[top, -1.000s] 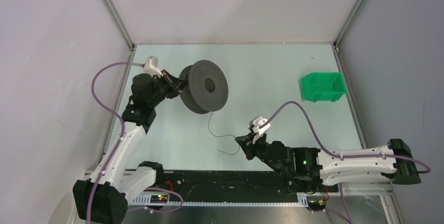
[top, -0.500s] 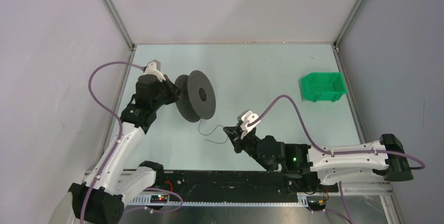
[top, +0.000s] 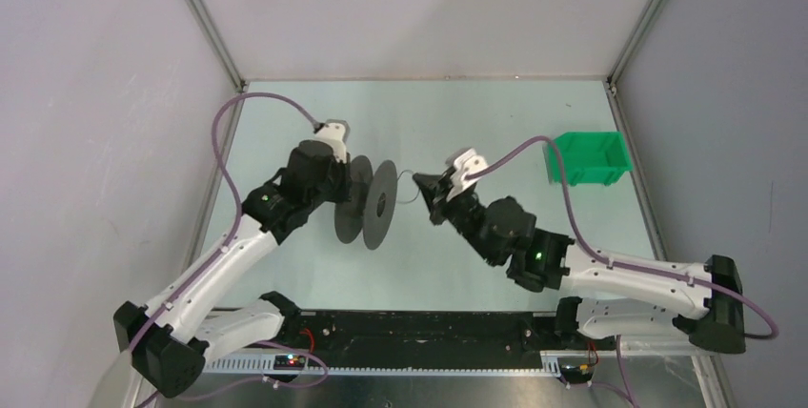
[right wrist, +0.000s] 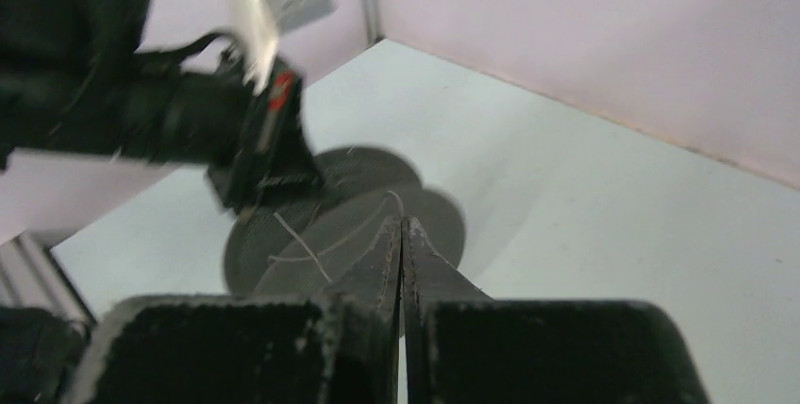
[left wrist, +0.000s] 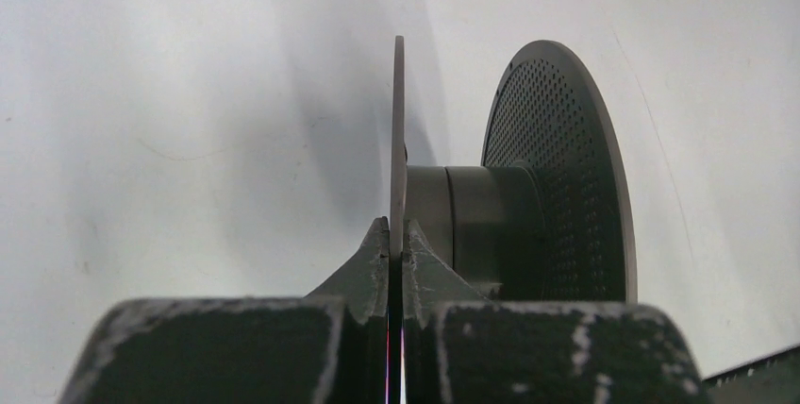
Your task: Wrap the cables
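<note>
The dark grey spool (top: 370, 204) is held off the table, edge-on to the top camera. My left gripper (top: 344, 189) is shut on its left flange. In the left wrist view that thin flange (left wrist: 398, 140) runs straight down between the closed tips of the left gripper (left wrist: 397, 236), with the hub and dotted far flange (left wrist: 557, 177) to the right. My right gripper (top: 420, 183) is just right of the spool, shut on the thin cable (top: 409, 179). In the right wrist view the cable (right wrist: 304, 245) curves from the right gripper's tips (right wrist: 403, 225) across the spool (right wrist: 358, 220).
A green bin (top: 587, 158) stands at the far right of the table. Metal frame posts rise at the far corners, with walls on three sides. The purple hoses of both arms arch above the table. The left arm's wrist (right wrist: 255, 149) fills the upper left of the right wrist view.
The left arm has turned the spool edge-on. The right gripper has moved away from the near edge up beside the spool, lifting the cable off the table.
</note>
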You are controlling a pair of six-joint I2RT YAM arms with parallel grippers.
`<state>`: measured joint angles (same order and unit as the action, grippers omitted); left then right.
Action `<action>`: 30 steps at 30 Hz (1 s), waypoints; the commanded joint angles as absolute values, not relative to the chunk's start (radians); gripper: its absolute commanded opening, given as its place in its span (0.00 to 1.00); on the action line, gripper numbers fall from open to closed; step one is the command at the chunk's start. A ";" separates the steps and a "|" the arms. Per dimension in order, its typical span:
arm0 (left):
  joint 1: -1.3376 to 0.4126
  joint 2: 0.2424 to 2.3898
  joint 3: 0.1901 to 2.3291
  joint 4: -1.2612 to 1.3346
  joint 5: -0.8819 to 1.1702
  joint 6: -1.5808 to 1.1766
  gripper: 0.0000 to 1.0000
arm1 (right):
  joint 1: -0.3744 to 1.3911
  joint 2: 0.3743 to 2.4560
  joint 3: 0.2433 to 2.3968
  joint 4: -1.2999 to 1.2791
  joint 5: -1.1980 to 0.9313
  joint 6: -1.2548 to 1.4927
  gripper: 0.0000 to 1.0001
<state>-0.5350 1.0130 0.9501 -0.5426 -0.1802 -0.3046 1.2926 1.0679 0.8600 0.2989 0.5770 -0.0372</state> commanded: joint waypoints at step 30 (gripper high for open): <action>-0.554 0.873 1.104 -0.545 0.513 -0.324 0.00 | 0.822 0.622 0.407 0.221 0.033 0.123 0.00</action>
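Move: The left hand pinches the rim of the spool's left flange; the spool's middle is about 2 cm ahead, 5 cm right and 7 cm below. From there the slack cable loop is roughly 12 cm right, 6 cm back and 6 cm higher. The right hand holds the cable shut in its fingers: the spool lies some 9 cm ahead, 10 cm left and 19 cm below, the loop about 2 cm ahead, 3 cm left and 6 cm below. Keeping its pinch on the flange, the left hand draws the spool about 9 cm back and 7 cm right, dipping slightly before lifting it late, and turns it some 35 degrees clockwise. The right hand keeps the cable, swings forward and right past the top of the spool, then drops steeply and eases back to the spool's right side, roughly 12 cm lower and 10 cm farther right, tipping slightly down. ##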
